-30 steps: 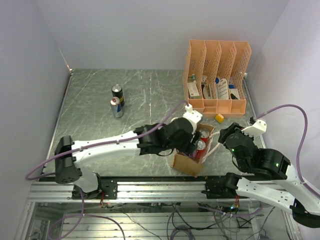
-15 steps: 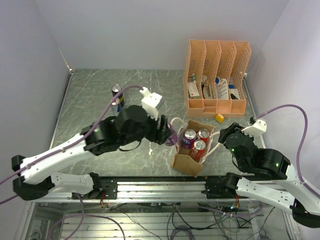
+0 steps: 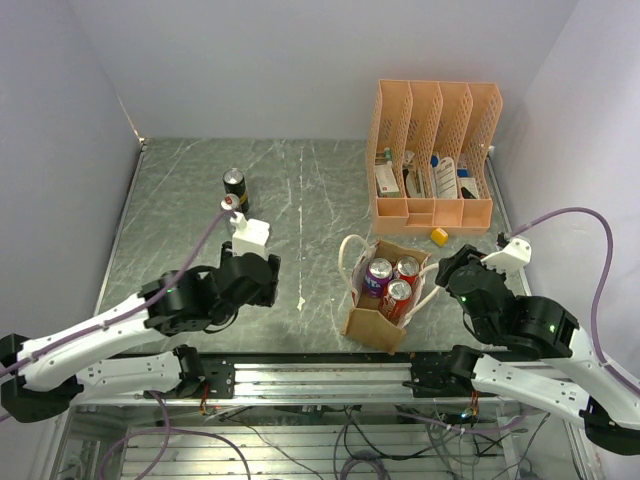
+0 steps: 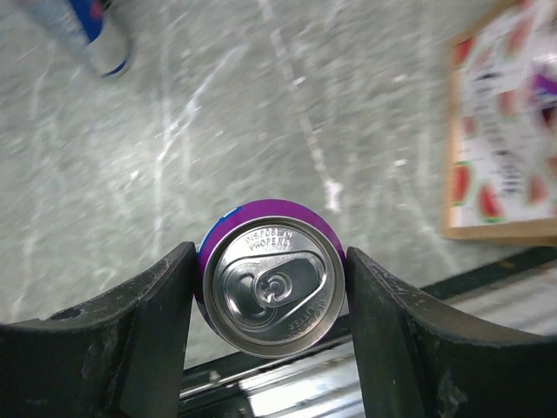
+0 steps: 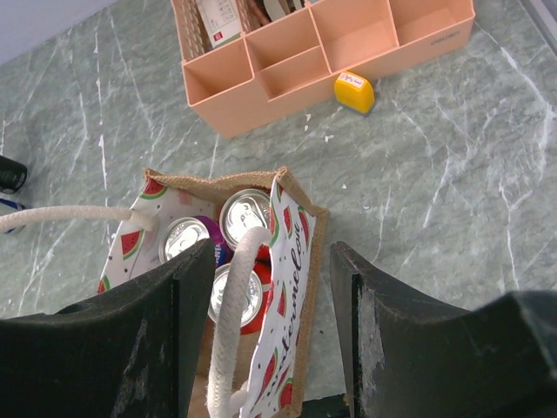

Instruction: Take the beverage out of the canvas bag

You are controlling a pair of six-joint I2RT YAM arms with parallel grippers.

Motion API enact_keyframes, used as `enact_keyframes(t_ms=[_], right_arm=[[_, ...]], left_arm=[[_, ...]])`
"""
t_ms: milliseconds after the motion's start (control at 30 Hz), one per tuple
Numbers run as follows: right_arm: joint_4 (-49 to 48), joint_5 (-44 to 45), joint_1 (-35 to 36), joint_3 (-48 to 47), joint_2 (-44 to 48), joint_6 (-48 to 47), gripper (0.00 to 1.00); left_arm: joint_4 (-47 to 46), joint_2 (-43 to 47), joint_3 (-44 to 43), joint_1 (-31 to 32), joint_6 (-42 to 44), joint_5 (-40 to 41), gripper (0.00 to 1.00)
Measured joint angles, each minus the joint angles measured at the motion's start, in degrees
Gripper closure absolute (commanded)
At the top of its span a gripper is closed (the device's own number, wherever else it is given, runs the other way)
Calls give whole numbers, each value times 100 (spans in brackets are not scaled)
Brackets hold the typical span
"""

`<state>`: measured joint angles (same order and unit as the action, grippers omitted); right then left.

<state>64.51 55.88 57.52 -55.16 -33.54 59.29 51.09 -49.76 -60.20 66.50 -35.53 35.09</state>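
Observation:
A purple beverage can (image 4: 274, 292) stands upright between my left gripper's (image 4: 270, 252) fingers, which are shut on its sides above the marble table. In the top view the left arm (image 3: 245, 275) is left of the canvas bag (image 3: 370, 325) and hides that can. The tan bag with watermelon print holds three cans (image 3: 397, 291), one purple and two red. My right gripper (image 5: 271, 252) is open, its fingers above and to the right of the bag, with nothing between them.
A peach perforated file organizer (image 3: 435, 150) with small items stands at the back right, a yellow block (image 3: 438, 236) in front of it. Two cans (image 3: 234, 182) stand at the back left; the blue one (image 4: 96, 35) is just beyond the left gripper.
My left arm has drawn back from the bag toward the left, carrying the purple can out with it. The right arm and the bag have not moved.

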Motion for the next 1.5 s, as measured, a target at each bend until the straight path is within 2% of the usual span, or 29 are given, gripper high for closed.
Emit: enact_keyframes(t_ms=[167, 333, 533, 867, 967, 1200, 1500], right_arm=[[0, -7, 0, 0, -63, 0, 45], [0, -15, 0, 0, -68, -2, 45], [7, -15, 0, 0, -83, 2, 45], [9, -7, 0, 0, -96, 11, 45], [11, 7, 0, 0, -129, 13, 45], [26, 9, 0, 0, -356, 26, 45], [26, 9, 0, 0, -315, 24, 45]], left_arm=[[291, -289, 369, -411, 50, 455, 93], [-94, -474, 367, -1681, 669, 476, 93], [-918, -1325, 238, -3729, 1392, -579, 93], [-2006, -2581, 208, -5418, 2142, -2433, 93], [-2208, -2614, 310, -5696, 2267, -2706, 93], [-2892, -2465, 831, -5702, 2450, -3115, 93], [-3176, -2435, 1029, -5702, 2649, -3134, 93]])
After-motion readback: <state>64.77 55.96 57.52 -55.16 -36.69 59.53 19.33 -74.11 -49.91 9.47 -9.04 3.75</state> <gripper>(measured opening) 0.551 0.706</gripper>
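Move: The left hand holds the purple can, bound for a bare spot about 18 cm ahead, 13 cm left and 14 cm below. From this hand, the silver can stands about 25 cm ahead, 10 cm left; the black can 31 cm ahead, 9 cm left; the canvas bag 1 cm ahead, 28 cm right. That bare spot lies some 50 cm left and 15 cm ahead of the idle right hand, 14 cm lower. Left hand carries the still-gripped purple can about 18 cm forward, leftward and down, towards the silver can. ##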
